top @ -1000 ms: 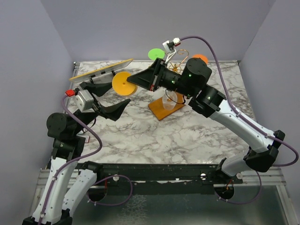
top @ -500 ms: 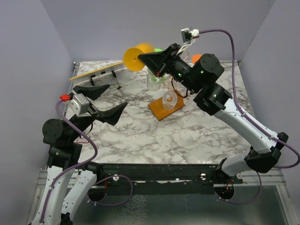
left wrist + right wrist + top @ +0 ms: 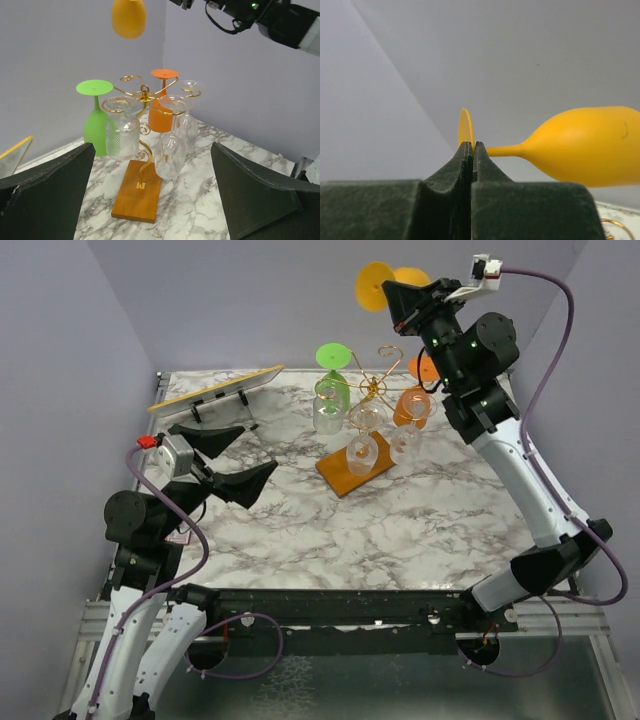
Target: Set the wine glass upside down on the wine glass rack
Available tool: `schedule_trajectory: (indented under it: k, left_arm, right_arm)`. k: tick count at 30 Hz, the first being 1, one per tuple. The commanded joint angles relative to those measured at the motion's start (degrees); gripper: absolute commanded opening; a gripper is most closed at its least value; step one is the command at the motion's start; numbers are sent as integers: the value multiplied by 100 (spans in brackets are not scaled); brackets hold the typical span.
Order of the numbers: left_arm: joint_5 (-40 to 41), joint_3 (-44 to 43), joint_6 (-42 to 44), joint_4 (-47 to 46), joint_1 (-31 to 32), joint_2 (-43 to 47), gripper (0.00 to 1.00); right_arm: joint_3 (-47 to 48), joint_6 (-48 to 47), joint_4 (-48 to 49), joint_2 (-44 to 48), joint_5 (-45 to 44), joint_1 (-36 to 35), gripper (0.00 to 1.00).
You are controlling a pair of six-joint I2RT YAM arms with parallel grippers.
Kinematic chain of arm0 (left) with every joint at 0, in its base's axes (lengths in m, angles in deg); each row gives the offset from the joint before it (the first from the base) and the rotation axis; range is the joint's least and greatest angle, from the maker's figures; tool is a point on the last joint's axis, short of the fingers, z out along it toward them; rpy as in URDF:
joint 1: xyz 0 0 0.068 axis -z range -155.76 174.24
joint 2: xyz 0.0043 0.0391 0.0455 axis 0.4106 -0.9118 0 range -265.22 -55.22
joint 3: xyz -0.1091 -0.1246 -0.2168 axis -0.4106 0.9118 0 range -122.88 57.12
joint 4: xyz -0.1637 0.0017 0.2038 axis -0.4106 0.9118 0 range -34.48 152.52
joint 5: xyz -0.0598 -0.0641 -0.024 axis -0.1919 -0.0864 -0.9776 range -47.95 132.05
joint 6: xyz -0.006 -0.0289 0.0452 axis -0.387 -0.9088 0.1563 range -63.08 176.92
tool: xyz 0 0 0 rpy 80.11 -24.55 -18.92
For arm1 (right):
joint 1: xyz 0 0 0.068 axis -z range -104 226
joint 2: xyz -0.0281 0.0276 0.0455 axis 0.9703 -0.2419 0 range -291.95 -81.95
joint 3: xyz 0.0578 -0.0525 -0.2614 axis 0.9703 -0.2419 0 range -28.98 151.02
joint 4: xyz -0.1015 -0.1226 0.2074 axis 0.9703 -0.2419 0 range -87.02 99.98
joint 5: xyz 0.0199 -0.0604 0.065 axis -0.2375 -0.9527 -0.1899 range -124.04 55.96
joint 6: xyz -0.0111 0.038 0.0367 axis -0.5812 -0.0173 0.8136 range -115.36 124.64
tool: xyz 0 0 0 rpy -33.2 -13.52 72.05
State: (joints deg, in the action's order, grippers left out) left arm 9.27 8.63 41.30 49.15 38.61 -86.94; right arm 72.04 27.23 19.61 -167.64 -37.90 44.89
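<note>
A yellow wine glass (image 3: 377, 287) is held high above the table, over the back of the wine glass rack (image 3: 372, 390). My right gripper (image 3: 397, 298) is shut on the thin edge of its foot (image 3: 465, 131), and its stem and bowl (image 3: 590, 150) lie sideways. From the left wrist view the bowl (image 3: 128, 17) hangs above the rack's gold spiral arms (image 3: 145, 92). The rack's orange-brown base (image 3: 137, 192) rests on the marble. My left gripper (image 3: 258, 448) stands open and empty, left of the rack.
Upside-down glasses are on or beside the rack: a green one (image 3: 332, 390), an orange one (image 3: 412, 405), a patterned clear one (image 3: 122, 132) and smooth clear ones (image 3: 170, 150). A tilted yellow-edged board (image 3: 215, 390) stands at the back left. Purple walls close in.
My right arm has swung the yellow glass from the left of the rack up and to the right, high above it. The left gripper's fingers have spread wider.
</note>
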Motion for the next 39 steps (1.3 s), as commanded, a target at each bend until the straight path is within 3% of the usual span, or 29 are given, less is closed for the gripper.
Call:
schedule_trajectory:
  k: [1, 6, 11, 17, 26, 39]
  left_arm:
    - [-193, 97, -431, -247, 13, -60, 99]
    - [-215, 187, -636, -277, 13, -169, 99]
    - [-171, 258, -703, -227, 13, -244, 99]
    - [-195, 303, -749, -229, 13, -333, 99]
    - [-80, 356, -759, -234, 13, -350, 99]
    - [466, 271, -742, 125, 13, -468, 99]
  right_arm:
    - [310, 796, 43, -568, 855, 678, 1]
    - [803, 1770, -92, -1303, 2146, 1371, 1]
    - [699, 2300, 70, -1634, 2616, 1547, 1]
    - [1027, 2731, -790, -1997, 3121, 1547, 1]
    - [685, 3050, -1682, -1806, 3080, 1547, 1]
    - [28, 2989, -1940, -1149, 2694, 1547, 1]
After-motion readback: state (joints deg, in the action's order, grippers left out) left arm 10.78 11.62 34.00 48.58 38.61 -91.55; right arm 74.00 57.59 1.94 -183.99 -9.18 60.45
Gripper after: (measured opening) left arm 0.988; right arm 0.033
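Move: The right hand holds the yellow glass by its foot, high over the rack. The rack's empty far hook lies about 8 cm ahead of that hand, 3 cm to its right and 22 cm down. The green glass hangs some 8 cm ahead and 7 cm left, the orange glass 6 cm ahead and 10 cm right, both about 27 cm lower. From the left hand the empty hook is roughly 24 cm ahead, 23 cm right and a little lower. Forward about 12 cm in a quick swing past the rack's height, then down and slightly back, the right hand lowers the yellow glass some 19 cm towards the empty far hook. Its wrist tips down about 45 degrees and turns counter-clockwise, bringing the glass nearer upright on its rim-down axis; the shut fingers keep their pinch on the foot. The open, empty left hand eases down and forward by 3 to 4 cm. ##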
